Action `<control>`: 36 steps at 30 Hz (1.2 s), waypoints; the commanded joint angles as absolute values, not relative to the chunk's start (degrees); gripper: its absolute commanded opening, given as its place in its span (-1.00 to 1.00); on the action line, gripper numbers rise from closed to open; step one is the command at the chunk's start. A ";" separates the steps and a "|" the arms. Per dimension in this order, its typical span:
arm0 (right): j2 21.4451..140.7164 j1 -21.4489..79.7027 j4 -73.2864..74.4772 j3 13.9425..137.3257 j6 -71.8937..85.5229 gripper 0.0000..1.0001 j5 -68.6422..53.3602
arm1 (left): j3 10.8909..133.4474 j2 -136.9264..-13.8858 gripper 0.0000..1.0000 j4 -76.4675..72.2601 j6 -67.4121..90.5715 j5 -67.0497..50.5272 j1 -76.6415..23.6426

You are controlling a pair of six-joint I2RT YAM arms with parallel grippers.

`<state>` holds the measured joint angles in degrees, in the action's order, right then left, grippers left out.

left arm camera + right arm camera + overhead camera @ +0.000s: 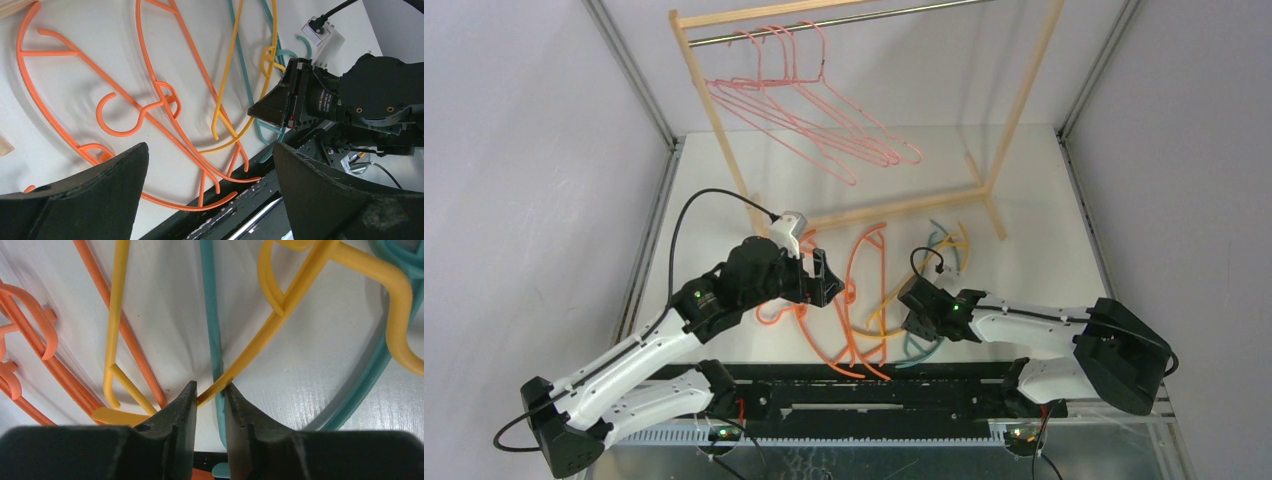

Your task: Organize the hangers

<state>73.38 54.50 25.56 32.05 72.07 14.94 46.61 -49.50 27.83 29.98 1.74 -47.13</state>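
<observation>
Several pale pink hangers (824, 120) hang on the rack's metal rod (844, 22). On the table lie orange hangers (859, 290) (150, 100), a yellow-orange hanger (889, 300) (280, 310) and a teal hanger (921, 345) (210, 315), overlapping in a heap. My right gripper (909, 315) (211, 386) is low over the heap, its jaws closing on the yellow-orange hanger's thin slanted bar where it crosses the teal one. My left gripper (832, 283) (210, 150) hovers wide open above the orange hangers near the front edge, holding nothing.
The tall wooden-framed rack (714, 120) stands at the back, its foot bars (894, 205) lying across the table just behind the heap. A black rail (874, 395) runs along the near edge. Grey walls (524, 150) close in both sides.
</observation>
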 commanded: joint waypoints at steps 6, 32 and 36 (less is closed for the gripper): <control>73.20 55.04 26.73 32.17 67.14 -1.00 17.09 | 48.27 -49.37 0.96 27.28 29.36 1.72 -47.37; 54.51 44.80 62.80 67.95 31.44 -1.00 43.13 | 51.32 -53.27 0.94 21.97 31.41 0.56 -47.46; 58.77 37.94 50.53 73.22 18.08 -1.00 40.31 | 51.09 -52.15 0.94 23.20 31.62 0.87 -47.46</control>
<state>55.81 42.33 63.48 67.53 35.24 39.35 48.49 -53.76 24.51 30.63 1.26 -47.13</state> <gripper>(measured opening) 0.017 0.973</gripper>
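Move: The yellow hanger's near curved arm lies right between the right fingertips, while the hanger's middle is about 7 cm ahead of this hand and 3 cm to its right, at fingertip height. Under it lies the teal hanger, its middle some 6 cm ahead and 4 cm to the right; the nearest orange hanger stands about 6 cm ahead and 8 cm to the left. From the left hand the yellow hanger is roughly 5 cm ahead, 12 cm to the right and 19 cm below. The yellow hanger is pinched by its near curved arm as the right fingers close fully on it. The right hand then carries it up by some 23 cm and about 13 cm to the right, adding a shorter push forward near the end, away from the teal hanger, while the wrist tilts so that the fingers swing forward and to the right. ##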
